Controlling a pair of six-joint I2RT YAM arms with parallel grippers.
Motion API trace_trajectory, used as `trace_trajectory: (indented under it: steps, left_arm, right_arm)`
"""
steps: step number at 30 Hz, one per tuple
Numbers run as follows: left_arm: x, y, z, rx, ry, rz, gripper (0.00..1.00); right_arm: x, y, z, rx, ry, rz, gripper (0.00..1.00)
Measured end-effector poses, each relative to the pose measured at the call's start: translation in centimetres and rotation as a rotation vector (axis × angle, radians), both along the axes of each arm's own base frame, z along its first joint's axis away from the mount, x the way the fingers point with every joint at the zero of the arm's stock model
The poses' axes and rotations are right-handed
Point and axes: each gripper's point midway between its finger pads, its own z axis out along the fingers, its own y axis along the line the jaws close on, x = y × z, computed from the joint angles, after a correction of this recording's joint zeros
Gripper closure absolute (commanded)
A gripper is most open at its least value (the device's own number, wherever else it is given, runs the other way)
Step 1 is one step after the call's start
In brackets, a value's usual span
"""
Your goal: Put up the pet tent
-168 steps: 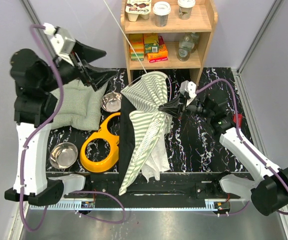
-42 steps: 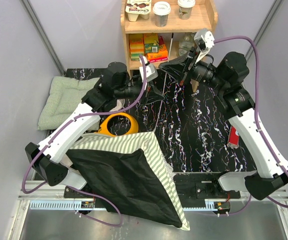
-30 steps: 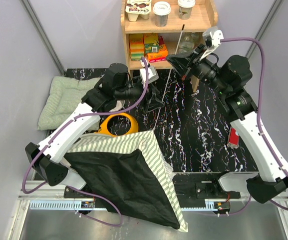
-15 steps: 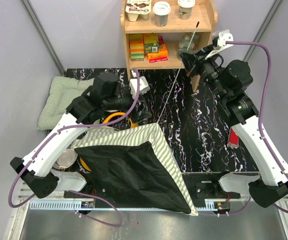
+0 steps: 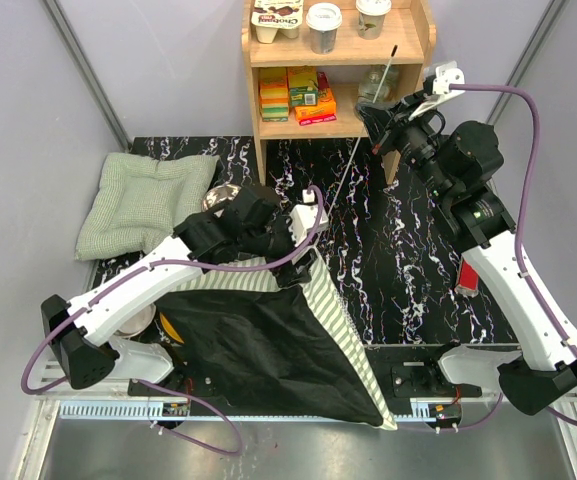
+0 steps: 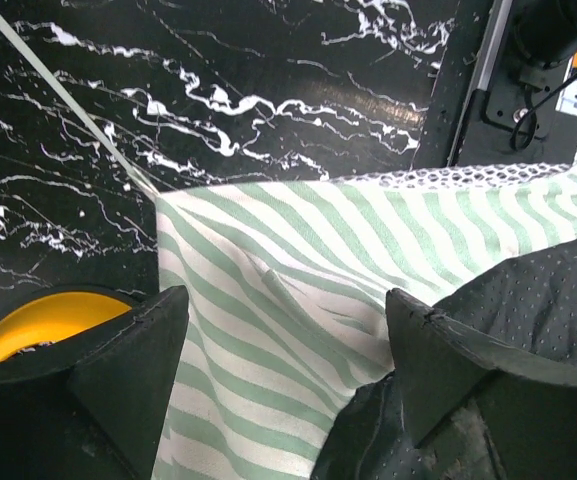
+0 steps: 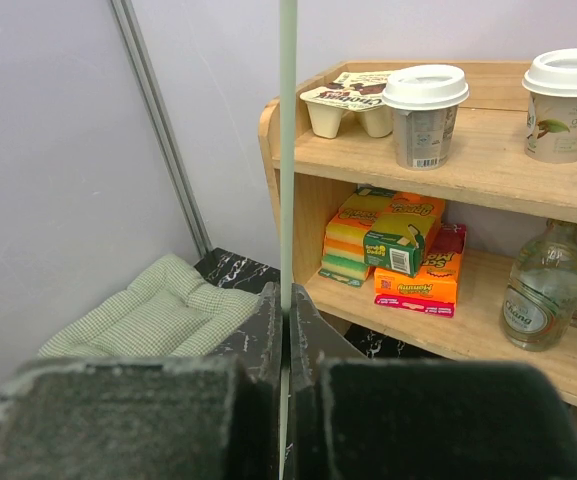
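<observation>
The pet tent [image 5: 268, 345] lies at the near left with its dark underside up and a green-and-white striped edge [image 5: 330, 300] along its right side. My left gripper [image 5: 303, 232] hovers over its top corner, open. In the left wrist view the striped fabric [image 6: 268, 280] lies loose between the wide-apart fingers of the left gripper [image 6: 283, 330]. A thin white pole [image 5: 360, 145] runs from that corner up to the shelf. My right gripper [image 5: 380, 115] is shut on the pole [image 7: 287, 150], and the right gripper [image 7: 287, 300] is raised in front of the shelf.
A wooden shelf [image 5: 413, 45] with cups, boxes and bottles stands at the back. A green quilted cushion [image 5: 143, 200] lies at the back left, a steel bowl [image 5: 224, 195] beside it. The yellow bowl holder [image 6: 38, 315] peeks out under the tent. A red item [image 5: 468, 275] lies right.
My left arm has swung forward and down over the tent's top corner with its jaws closing slightly. The tent has come down toward the near side. The right arm has lifted the pole higher, then held still.
</observation>
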Motion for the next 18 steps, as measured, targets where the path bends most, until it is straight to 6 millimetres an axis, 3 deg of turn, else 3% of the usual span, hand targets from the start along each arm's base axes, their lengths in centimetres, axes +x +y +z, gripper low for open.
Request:
trace_trajectory:
  steps: [2,3,5,8,14,18]
  left_arm:
    - [-0.1,0.3,-0.6,0.022,0.009,0.006,0.26]
    - [-0.2,0.5,-0.9,0.033,0.014,0.008,0.35]
    - [-0.5,0.9,-1.3,0.053,0.025,0.009,0.55]
    - [-0.8,1.2,-1.6,0.074,0.032,-0.005,0.98]
    - [-1.7,1.9,-1.8,0.110,0.056,-0.031,1.00]
    - [-1.1,1.9,1.2,0.089,-0.013,-0.034,1.00]
  right_arm:
    - [0.0,0.0,0.0,-0.001,0.001,-0.001,1.00]
    - [0.0,0.0,-0.1,-0.003,0.001,-0.001,1.00]
    - [0.0,0.0,-0.1,-0.006,0.002,-0.002,1.00]
    - [0.1,0.0,-0.3,-0.013,0.005,-0.003,1.00]
    - [0.1,-0.1,-1.0,-0.049,0.019,-0.006,1.00]
    - [-0.3,-0.3,-1.1,-0.096,0.029,-0.004,1.00]
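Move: The striped fold beside the tent's pole corner lies about 2 cm to the left hand's left, 2 cm back and some 3 cm below its open fingers. The corner where the pole meets the fabric is roughly 3 cm ahead, 3 cm to the right and 2 cm lower; the yellow ring lies some 14 cm left, 4 cm ahead and 22 cm below. From the right hand, the fold is about 18 cm back, 12 cm left and 29 cm down. Down, leftward and slightly back by about 3 cm in all, the left hand eases onto the striped fold beside the pole corner, its wide-open fingers shutting fully to pinch the fabric on the way. It then lifts some 3 cm with the fold between its tips. The right hand keeps its pinch high on the pole, nearly still, settling about a centimetre. ##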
